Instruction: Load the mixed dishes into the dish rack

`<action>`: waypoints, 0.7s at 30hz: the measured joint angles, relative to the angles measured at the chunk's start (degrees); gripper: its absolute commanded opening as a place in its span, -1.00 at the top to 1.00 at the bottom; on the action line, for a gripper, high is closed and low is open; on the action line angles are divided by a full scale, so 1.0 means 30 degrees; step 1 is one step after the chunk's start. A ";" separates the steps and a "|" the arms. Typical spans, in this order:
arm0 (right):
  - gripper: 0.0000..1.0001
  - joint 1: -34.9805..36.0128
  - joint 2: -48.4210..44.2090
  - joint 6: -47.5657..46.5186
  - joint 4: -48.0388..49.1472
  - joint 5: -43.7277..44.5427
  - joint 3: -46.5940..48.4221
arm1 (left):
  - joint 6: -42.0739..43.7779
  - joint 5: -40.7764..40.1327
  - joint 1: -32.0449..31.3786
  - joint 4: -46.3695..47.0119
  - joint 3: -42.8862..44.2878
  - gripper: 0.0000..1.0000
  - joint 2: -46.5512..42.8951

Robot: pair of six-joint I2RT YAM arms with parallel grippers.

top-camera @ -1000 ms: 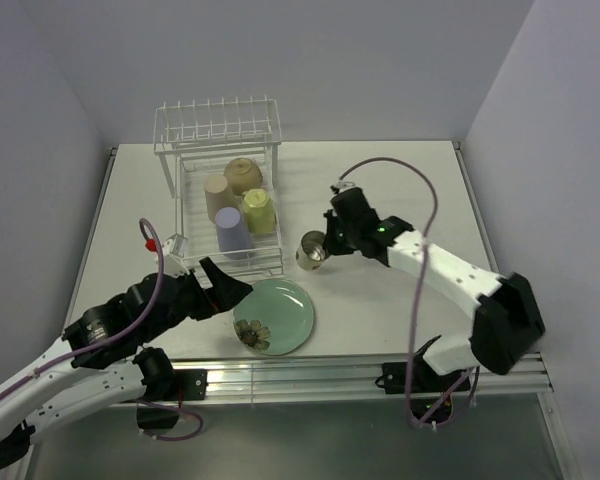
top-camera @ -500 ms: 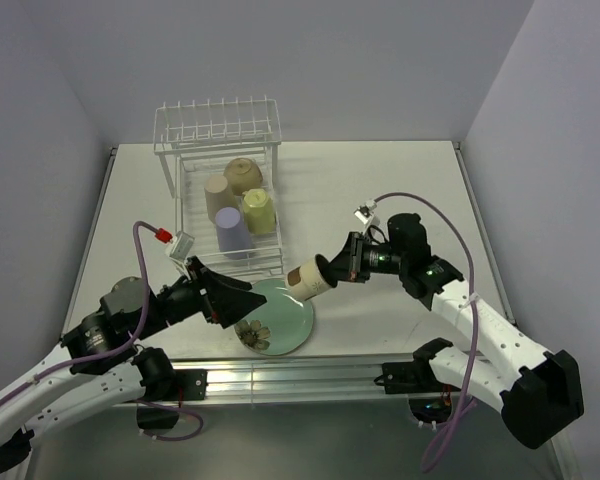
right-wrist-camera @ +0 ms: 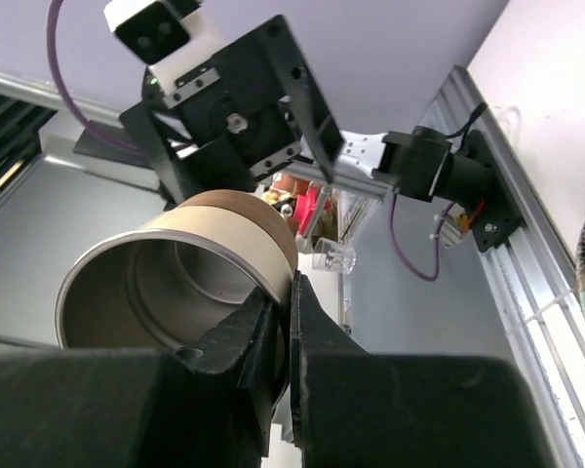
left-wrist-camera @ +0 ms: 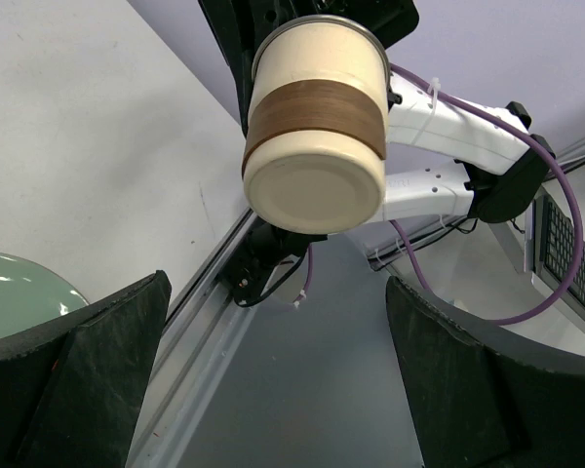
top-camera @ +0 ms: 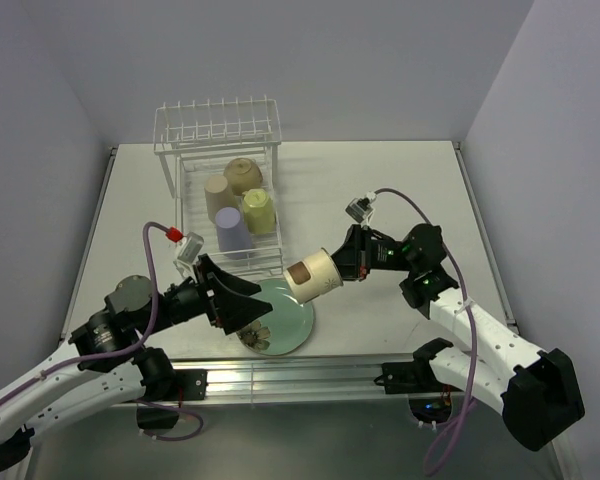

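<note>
My right gripper [top-camera: 337, 268] is shut on the rim of the small metal cup [top-camera: 312, 275], cream outside with a brown band. It holds the cup on its side in the air, base toward the left arm. In the right wrist view the fingers [right-wrist-camera: 307, 322] pinch the cup's wall [right-wrist-camera: 180, 283]. My left gripper [top-camera: 252, 303] is open above the mint-green plate [top-camera: 285, 322], facing the cup's base [left-wrist-camera: 317, 127] from a short way off; nothing sits between its fingers [left-wrist-camera: 468, 380]. The dish rack [top-camera: 218, 128] holds the cream bowl [top-camera: 243, 176], tan cup [top-camera: 217, 197], yellow-green mug [top-camera: 259, 211] and lavender cup [top-camera: 233, 232].
The plate lies on the white table [top-camera: 380, 190] near its front edge, just in front of the rack. A metal rail [top-camera: 300, 375] runs along the near edge. Grey walls close in the table on three sides.
The right arm lifted the metal cup off the table, turned it sideways and carried it toward the front edge. The left gripper rose and moved right over the plate, staying open.
</note>
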 measured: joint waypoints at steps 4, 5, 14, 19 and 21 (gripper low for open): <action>1.00 0.0488 0.0015 0.0350 0.0423 -0.0066 0.0007 | -0.0029 0.0321 0.0000 0.0481 -0.0175 -0.99 0.0321; 1.00 0.0663 0.0036 0.0350 0.0415 -0.0058 0.0015 | -0.0066 0.0386 0.0000 0.0590 -0.0211 -0.98 0.0350; 1.00 0.2171 0.0933 0.0350 0.0510 0.0430 0.0561 | -0.0474 0.1151 0.0000 0.2251 -0.0379 -0.99 0.0350; 1.00 0.3701 0.1996 0.0095 0.0459 0.1115 0.1282 | -0.0699 0.1370 0.0000 0.3002 -0.0838 -0.99 0.0364; 1.00 0.4160 0.2375 -0.0117 0.0401 0.1362 0.1581 | -0.0743 0.1450 0.0000 0.3104 -0.0911 -0.99 0.0379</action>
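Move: The left hand, open and pointing right, has the steel cup's middle about 10 cm to its right, 5 cm ahead and roughly level. The cup is still pinched at its rim by the right hand, with its middle about 5 cm left and 2 cm back of that hand. From the right hand, the left gripper's open fingers lie some 15 cm left and 6 cm back, while the green plate is 12 cm left, 3 cm ahead and about 28 cm below. Leftward and somewhat back, about 5 cm in all and gathering speed, the right hand brings the steel cup base-first towards the left gripper, turning slightly counter-clockwise and keeping its pinch on the rim. The left hand nearly holds its place, rising about 1 cm and easing a little right and back, with its fingers wide open. ##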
